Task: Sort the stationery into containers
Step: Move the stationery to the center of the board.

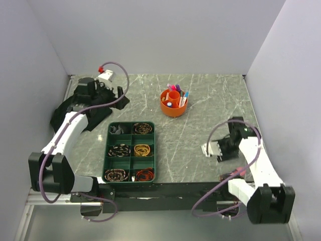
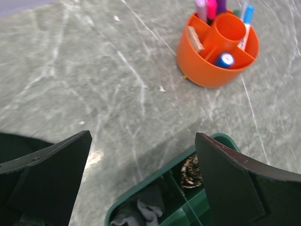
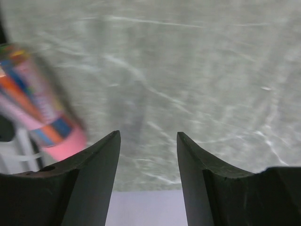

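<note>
The round orange pot (image 1: pixel 173 103) stands at the table's back middle; it also shows in the left wrist view (image 2: pixel 217 52). It holds pink and purple markers (image 2: pixel 211 8), a blue-capped pen (image 2: pixel 247 14), a beige block (image 2: pixel 194 38) and a small blue-capped piece (image 2: pixel 225 60). My left gripper (image 1: pixel 119 98) (image 2: pixel 143 136) is open and empty, above the far corner of a green tray. My right gripper (image 1: pixel 206 149) (image 3: pixel 148 134) is open with nothing between its fingers, low over the marble at the right. A blurred pink, multicoloured item (image 3: pixel 44 113) lies beside its left finger.
A green six-compartment tray (image 1: pixel 106 150) (image 2: pixel 141 190) sits front left and holds coiled bands and a grey cloth. Walls close the table on the left, back and right. Purple cables loop from both arms.
</note>
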Controlling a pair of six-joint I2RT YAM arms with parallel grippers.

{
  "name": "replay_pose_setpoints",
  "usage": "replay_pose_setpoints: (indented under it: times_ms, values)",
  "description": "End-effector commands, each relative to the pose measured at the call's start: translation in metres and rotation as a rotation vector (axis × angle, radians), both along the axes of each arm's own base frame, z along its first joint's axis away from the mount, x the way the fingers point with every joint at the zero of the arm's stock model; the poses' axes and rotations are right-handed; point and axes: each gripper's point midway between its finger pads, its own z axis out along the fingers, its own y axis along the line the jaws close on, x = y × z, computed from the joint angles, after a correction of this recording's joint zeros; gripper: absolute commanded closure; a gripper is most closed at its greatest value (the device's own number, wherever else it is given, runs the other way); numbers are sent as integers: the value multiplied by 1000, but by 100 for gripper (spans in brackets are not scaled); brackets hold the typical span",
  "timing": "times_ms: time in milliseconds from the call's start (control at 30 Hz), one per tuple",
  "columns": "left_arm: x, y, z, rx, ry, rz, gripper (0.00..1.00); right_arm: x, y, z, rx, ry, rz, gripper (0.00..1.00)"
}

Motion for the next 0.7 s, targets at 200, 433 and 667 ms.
replay_pose_setpoints:
  times_ms: [200, 433, 667]
  values:
    - [17, -58, 10, 46, 30, -165, 0, -52, -17, -19, -23, 109, 166, 39]
    - [28, -71, -1, 37, 58, -180, 1, -77, -36, -11, -22, 190, 209, 37]
    - [37, -81, -12, 64, 80, -192, 1, -89, -58, -22, -57, 295, 313, 37]
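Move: The orange pen holder, with the stationery in it, stands about 25 cm to the left hand's right, 6 cm farther out and 18 cm below. The green tray is roughly 19 cm back and 4 cm right of that hand, some 21 cm below. From the right hand the pen holder lies about 27 cm ahead, 22 cm left and 4 cm lower; the pink pencil case is some 9 cm back, 4 cm right and 6 cm below. Open left hand swings 8 cm right towards the pen holder; right hand retreats about 9 cm back and rightward. ##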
